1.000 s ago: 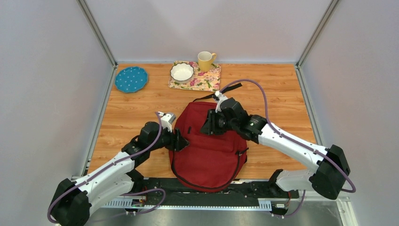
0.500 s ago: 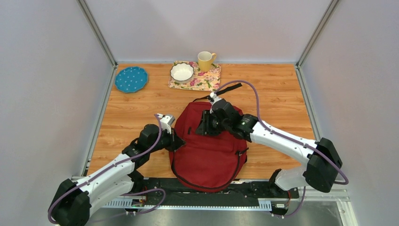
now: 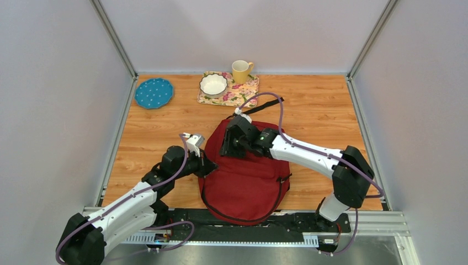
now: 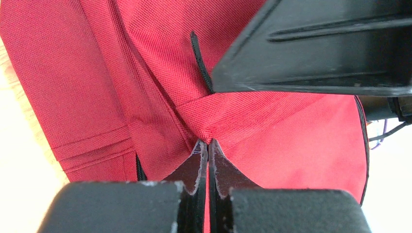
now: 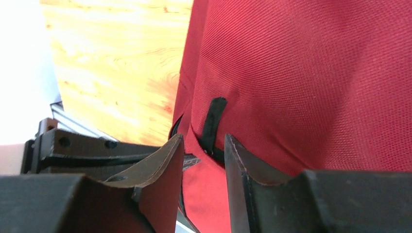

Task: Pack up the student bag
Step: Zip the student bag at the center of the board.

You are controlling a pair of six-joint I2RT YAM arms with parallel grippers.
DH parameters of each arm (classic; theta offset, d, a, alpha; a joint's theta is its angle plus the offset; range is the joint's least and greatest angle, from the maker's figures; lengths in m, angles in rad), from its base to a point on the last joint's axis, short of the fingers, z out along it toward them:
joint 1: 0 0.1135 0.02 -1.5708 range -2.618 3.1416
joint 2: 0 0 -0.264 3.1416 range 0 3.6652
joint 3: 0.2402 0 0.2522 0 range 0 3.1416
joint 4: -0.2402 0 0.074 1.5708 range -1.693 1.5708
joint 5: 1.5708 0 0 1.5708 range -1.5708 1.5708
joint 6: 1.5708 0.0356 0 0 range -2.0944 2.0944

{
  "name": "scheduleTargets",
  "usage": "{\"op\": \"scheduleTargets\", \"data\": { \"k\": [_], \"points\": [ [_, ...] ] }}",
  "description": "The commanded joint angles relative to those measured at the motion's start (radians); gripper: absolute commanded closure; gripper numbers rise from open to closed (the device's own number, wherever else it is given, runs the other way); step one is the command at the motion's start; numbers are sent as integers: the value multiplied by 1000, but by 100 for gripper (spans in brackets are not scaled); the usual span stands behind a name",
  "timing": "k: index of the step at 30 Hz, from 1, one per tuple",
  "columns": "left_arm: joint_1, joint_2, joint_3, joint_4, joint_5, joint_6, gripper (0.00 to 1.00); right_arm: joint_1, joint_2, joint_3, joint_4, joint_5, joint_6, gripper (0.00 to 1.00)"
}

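The student bag (image 3: pixel 245 179) is a dark red fabric backpack lying flat in the middle of the table, black zippers along its edges. My left gripper (image 3: pixel 213 164) is at the bag's left edge. In the left wrist view it (image 4: pixel 208 142) is shut on a puckered fold of the red fabric (image 4: pixel 272 126). My right gripper (image 3: pixel 225 149) hovers low over the bag's upper left part, just beyond the left one. Its jaws (image 5: pixel 204 143) are open, with a black zipper pull (image 5: pixel 214 121) just ahead of the gap between the fingertips.
A blue dotted plate (image 3: pixel 154 93) lies at the far left. A floral mat (image 3: pixel 245 97) at the back holds a white bowl (image 3: pixel 213 84) and a yellow mug (image 3: pixel 240 70). A black strap (image 3: pixel 266 106) trails from the bag's top. Metal rails border the table.
My left gripper has closed on the bag's fabric at its left edge. My right arm has swung left across the bag's top, ending close to the left gripper.
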State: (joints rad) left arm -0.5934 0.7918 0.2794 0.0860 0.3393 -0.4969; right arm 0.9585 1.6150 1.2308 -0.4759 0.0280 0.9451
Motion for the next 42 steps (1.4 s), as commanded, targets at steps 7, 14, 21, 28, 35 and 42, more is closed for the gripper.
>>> {"op": "scheduleTargets", "data": {
  "k": [7,14,21,28,35,42],
  "points": [
    [3,-32,0,93,63,-6,100,16,94,122,-95,216,83,60],
    [3,-25,0,104,81,-6,100,25,154,168,-107,207,50,62],
    [3,-19,0,104,75,-5,100,45,174,187,-98,190,27,64],
    [3,-23,0,100,76,-5,100,57,197,202,-121,223,11,80],
    [3,-34,4,89,69,-3,100,59,181,196,-135,259,-14,100],
    [3,-23,0,96,43,-25,54,72,-7,20,51,268,-48,100]
  ]
}}
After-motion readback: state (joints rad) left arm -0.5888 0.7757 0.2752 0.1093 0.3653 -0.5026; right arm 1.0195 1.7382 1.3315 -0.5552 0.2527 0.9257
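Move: The black pull tab at the left end of the bag's pocket zipper lies about 2 cm ahead, 1 cm left and 3 cm below the right hand. The cloth fold already pinched by the left fingers is some 2 cm back and 4 cm left of the right hand; the black side slider is roughly 8 cm back and 22 cm right of it. From the left hand, the tab is about 4 cm ahead and 3 cm right, nearly level. The pull tab is taken by the right hand, which goes forward and down about 3 cm each, rolls some ten degrees with its left side dropping, and shuts its half-open fingers on the tab, then eases about 1 cm up, back and right. The left hand keeps its pinch on the cloth beside the zipper, rising barely 1 cm, and only at the very end opens partway. ##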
